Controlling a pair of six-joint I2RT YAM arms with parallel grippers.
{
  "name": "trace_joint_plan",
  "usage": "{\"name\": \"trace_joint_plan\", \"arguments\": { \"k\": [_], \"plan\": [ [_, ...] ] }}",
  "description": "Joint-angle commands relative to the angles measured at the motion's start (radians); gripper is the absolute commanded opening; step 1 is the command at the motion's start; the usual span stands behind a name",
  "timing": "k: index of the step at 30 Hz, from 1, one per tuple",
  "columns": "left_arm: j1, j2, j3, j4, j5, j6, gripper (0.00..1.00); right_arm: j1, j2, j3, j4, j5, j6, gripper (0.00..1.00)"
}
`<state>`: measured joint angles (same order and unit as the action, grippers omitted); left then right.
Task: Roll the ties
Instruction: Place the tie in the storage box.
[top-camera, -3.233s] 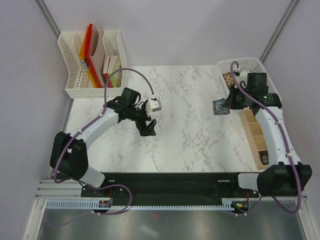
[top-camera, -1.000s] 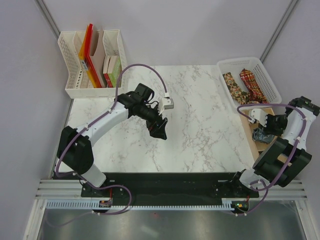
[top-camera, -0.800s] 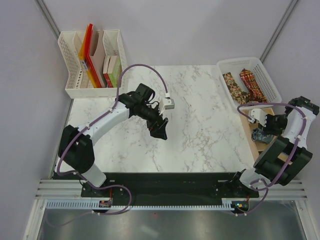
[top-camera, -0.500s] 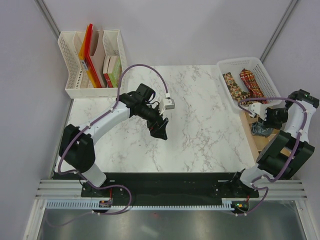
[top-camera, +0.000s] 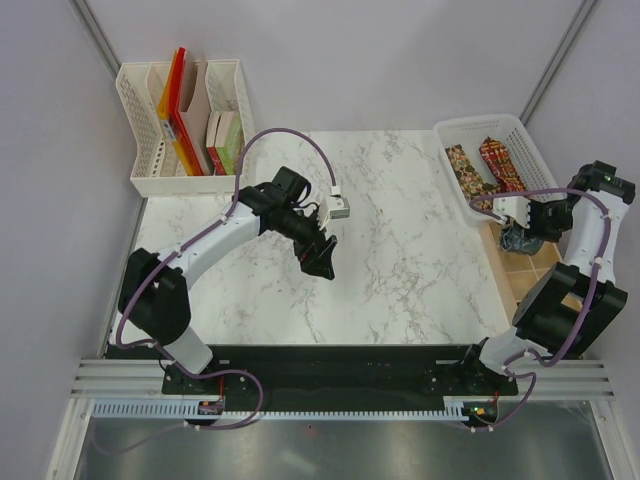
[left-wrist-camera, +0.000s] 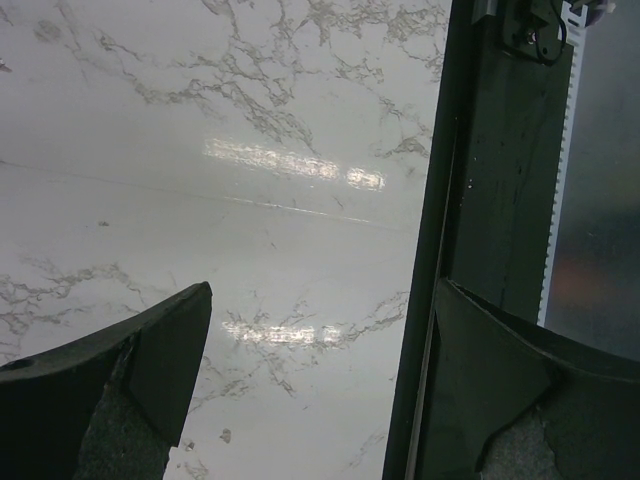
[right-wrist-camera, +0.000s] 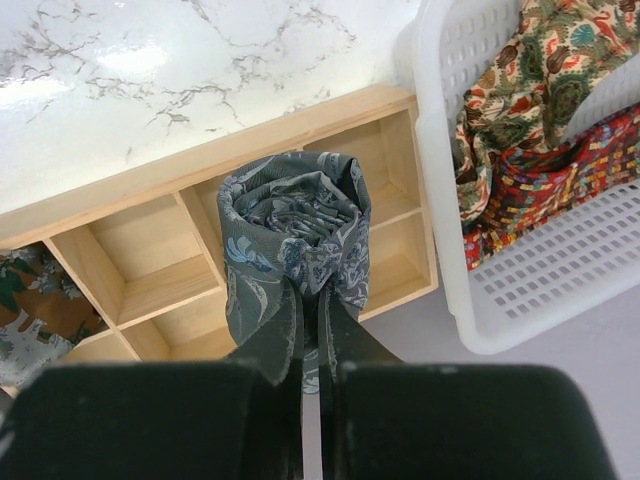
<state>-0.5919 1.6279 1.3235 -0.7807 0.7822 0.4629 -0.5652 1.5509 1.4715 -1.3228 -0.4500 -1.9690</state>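
Note:
My right gripper (right-wrist-camera: 312, 290) is shut on a rolled dark grey-green tie (right-wrist-camera: 295, 235) and holds it just above the compartments of a wooden box (right-wrist-camera: 200, 160). From above, that tie (top-camera: 517, 240) hangs at the table's right edge beside the right gripper (top-camera: 522, 230). A brown-gold tie (right-wrist-camera: 530, 60) and a red tie (right-wrist-camera: 560, 170) lie unrolled in the white basket (right-wrist-camera: 430, 90). Over the middle of the marble table, my left gripper (top-camera: 320, 262) stands open and holds nothing, its fingers (left-wrist-camera: 160, 350) spread wide.
Another rolled patterned cloth (right-wrist-camera: 30, 300) sits in a box compartment at the lower left of the right wrist view. The white basket (top-camera: 530, 135) stands at the back right, the wooden box (top-camera: 525, 280) in front of it. A white file rack (top-camera: 180, 120) with folders stands at the back left.
My right arm has carried the rolled tie from over the table to above the wooden box. The left arm has moved a little to the right and stayed open.

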Motion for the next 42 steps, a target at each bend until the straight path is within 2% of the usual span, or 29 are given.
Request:
{"name": "trace_joint_plan", "arguments": {
  "k": [1, 25, 42],
  "plan": [
    [-0.008, -0.008, 0.037, -0.006, -0.005, -0.020, 1.00, 0.007, 0.002, -0.030, -0.083, -0.007, -0.699, 0.00],
    [-0.013, 0.021, 0.065, -0.008, 0.002, -0.029, 1.00, 0.041, 0.123, -0.040, 0.068, 0.102, -0.702, 0.00],
    [-0.013, 0.013, 0.068, -0.008, -0.009, -0.033, 1.00, 0.090, 0.104, -0.212, 0.160, 0.126, -0.702, 0.00]
  ]
}}
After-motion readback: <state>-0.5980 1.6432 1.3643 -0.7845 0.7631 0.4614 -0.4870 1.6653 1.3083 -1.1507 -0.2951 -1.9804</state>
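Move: The compartment I'm aiming for, second from the far end in the storage box's left column, lies some 10 cm below my right hand, about 1 cm ahead and 1 cm left. The empty compartment before it is about 6 cm nearer than that one and 2 cm to its right. The stored tie sits roughly 12 cm back and 4 cm right of my right hand; the white basket is centred about 22 cm ahead and 5 cm left. From my left hand the target compartment is some 44 cm right, 6 cm ahead and 9 cm below. Keeping the rolled tie pinched in my closed right fingers, I lower it about 7.5 cm towards the open compartment, easing back a centimetre at first and then forward about twice that on the way down. My wrist tips some 10 degrees so the fingers point more steeply down, bringing the roll between the compartment's walls. ##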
